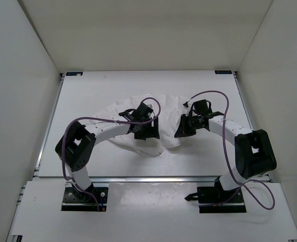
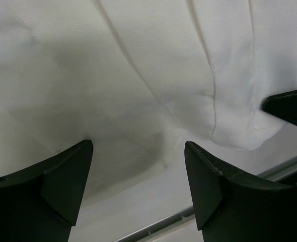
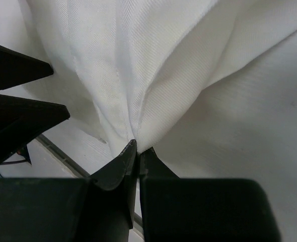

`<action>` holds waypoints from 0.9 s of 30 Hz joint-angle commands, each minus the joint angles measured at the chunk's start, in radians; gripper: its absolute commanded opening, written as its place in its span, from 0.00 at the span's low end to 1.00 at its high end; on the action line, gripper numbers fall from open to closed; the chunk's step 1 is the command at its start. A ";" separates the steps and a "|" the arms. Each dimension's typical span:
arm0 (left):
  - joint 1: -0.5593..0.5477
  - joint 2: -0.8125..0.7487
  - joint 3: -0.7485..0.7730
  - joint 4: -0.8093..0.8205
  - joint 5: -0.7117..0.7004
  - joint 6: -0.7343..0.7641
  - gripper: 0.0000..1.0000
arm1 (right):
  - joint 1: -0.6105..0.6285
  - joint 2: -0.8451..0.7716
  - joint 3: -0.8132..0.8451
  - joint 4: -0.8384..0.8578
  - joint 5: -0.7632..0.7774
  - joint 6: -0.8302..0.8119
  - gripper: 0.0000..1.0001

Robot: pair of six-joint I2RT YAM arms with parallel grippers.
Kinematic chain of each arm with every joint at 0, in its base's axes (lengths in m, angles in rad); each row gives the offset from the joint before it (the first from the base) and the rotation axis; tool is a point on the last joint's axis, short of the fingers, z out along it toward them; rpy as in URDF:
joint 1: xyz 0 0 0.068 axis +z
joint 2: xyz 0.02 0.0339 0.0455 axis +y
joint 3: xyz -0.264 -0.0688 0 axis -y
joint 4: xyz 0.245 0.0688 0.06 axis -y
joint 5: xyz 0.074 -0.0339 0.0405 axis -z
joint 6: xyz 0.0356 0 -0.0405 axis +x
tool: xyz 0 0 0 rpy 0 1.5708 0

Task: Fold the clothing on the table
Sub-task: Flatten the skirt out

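Note:
The clothing (image 1: pixel 133 108) is a thin white garment lying rumpled across the middle of the table (image 1: pixel 88 156), with ridged folds running along it (image 2: pixel 153 60). My left gripper (image 1: pixel 147 132) hovers over its near edge. Its jaws (image 2: pixel 138 151) stand wide open, with nothing between them but cloth and tabletop below. My right gripper (image 1: pixel 182 128) is just to the right of it. In the right wrist view its jaws (image 3: pixel 138 148) are shut on a pinched fold of the clothing (image 3: pixel 178 65), and the cloth fans up from the tips.
A silver rail (image 2: pixel 189 214) runs along the table's near edge, just below the garment's hem. The right gripper's fingertip (image 2: pixel 289 106) shows at the edge of the left wrist view. White walls (image 1: pixel 22 75) enclose the table on three sides.

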 commanded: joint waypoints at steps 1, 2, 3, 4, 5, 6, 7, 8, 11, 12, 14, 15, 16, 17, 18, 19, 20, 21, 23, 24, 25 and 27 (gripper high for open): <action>-0.064 0.010 0.049 0.035 -0.143 -0.069 0.85 | 0.018 -0.005 -0.021 0.051 -0.008 0.004 0.00; -0.073 0.016 0.049 0.028 -0.164 -0.083 0.85 | 0.029 -0.009 -0.024 0.054 -0.007 0.009 0.00; -0.075 0.020 0.046 0.024 -0.174 -0.103 0.85 | 0.037 -0.002 -0.035 0.062 -0.010 0.010 0.00; -0.066 0.027 0.039 0.028 -0.197 -0.127 0.84 | 0.046 -0.011 -0.041 0.070 -0.010 0.021 0.00; -0.073 0.021 0.022 0.030 -0.223 -0.132 0.83 | 0.052 -0.012 -0.049 0.080 -0.009 0.029 0.00; -0.073 0.017 0.005 0.031 -0.236 -0.158 0.81 | 0.052 -0.021 -0.058 0.093 -0.012 0.032 0.00; -0.075 0.010 -0.006 0.038 -0.262 -0.170 0.77 | 0.052 -0.032 -0.069 0.103 -0.009 0.039 0.00; -0.075 -0.004 -0.023 0.032 -0.282 -0.185 0.73 | 0.044 -0.040 -0.078 0.102 -0.016 0.046 0.00; -0.082 -0.012 -0.054 0.016 -0.334 -0.210 0.72 | 0.029 -0.058 -0.087 0.111 -0.022 0.044 0.00; -0.081 -0.009 -0.067 0.013 -0.345 -0.212 0.72 | 0.026 -0.064 -0.087 0.113 -0.019 0.035 0.00; -0.082 0.001 -0.089 0.028 -0.336 -0.241 0.72 | 0.009 -0.071 -0.086 0.099 -0.021 0.017 0.00; -0.081 0.004 -0.104 0.030 -0.331 -0.250 0.71 | 0.006 -0.071 -0.084 0.091 -0.024 0.019 0.00; -0.081 0.001 -0.113 0.038 -0.331 -0.255 0.72 | 0.003 -0.074 -0.084 0.091 -0.019 0.012 0.00; -0.073 -0.004 -0.116 0.039 -0.339 -0.262 0.70 | 0.004 -0.075 -0.081 0.081 -0.022 0.009 0.00; -0.079 -0.001 -0.124 0.041 -0.343 -0.264 0.65 | 0.001 -0.078 -0.084 0.081 -0.025 0.006 0.00; -0.073 -0.010 -0.130 0.056 -0.337 -0.261 0.62 | 0.004 -0.078 -0.086 0.075 -0.025 0.003 0.00; -0.062 -0.016 -0.145 0.071 -0.337 -0.265 0.56 | -0.002 -0.083 -0.089 0.082 -0.019 0.004 0.00; -0.065 -0.016 -0.149 0.087 -0.340 -0.268 0.49 | -0.002 -0.084 -0.102 0.085 -0.028 0.006 0.01; -0.058 -0.013 -0.164 0.102 -0.328 -0.267 0.28 | -0.003 -0.083 -0.093 0.084 -0.034 0.003 0.00; -0.058 -0.010 -0.169 0.104 -0.326 -0.268 0.17 | -0.005 -0.083 -0.090 0.085 -0.041 0.003 0.00; -0.056 -0.012 -0.158 0.108 -0.319 -0.267 0.02 | -0.002 -0.078 -0.092 0.087 -0.042 0.000 0.00; -0.052 -0.016 -0.152 0.114 -0.314 -0.265 0.00 | -0.003 -0.075 -0.078 0.079 -0.039 -0.005 0.00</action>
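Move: The spot of skirt to be pinched, inside its near edge, lies about 4 cm below the open left hand, some 1 cm ahead and 2 cm to its left. From that same hand the skirt's near tip is about 8 cm back and 3 cm to the right, and the right gripper, already shut on the skirt's right part, is 13 cm to the right, level ahead and in height. From the right hand, the spot is some 15 cm to the left, straight across and 6 cm lower. The left hand edges a little to the right, then swings back left over the skirt by about 4 cm while it sinks nearly 4 cm onto the cloth, turning counter-clockwise some 20 degrees, and as it bottoms out its wide-open fingers shut and pinch the fabric inside the near edge. The right hand keeps its grip on the skirt throughout and draws back towards the base by 1 to 2 cm, dipping slightly and then coming most of the way up again. ##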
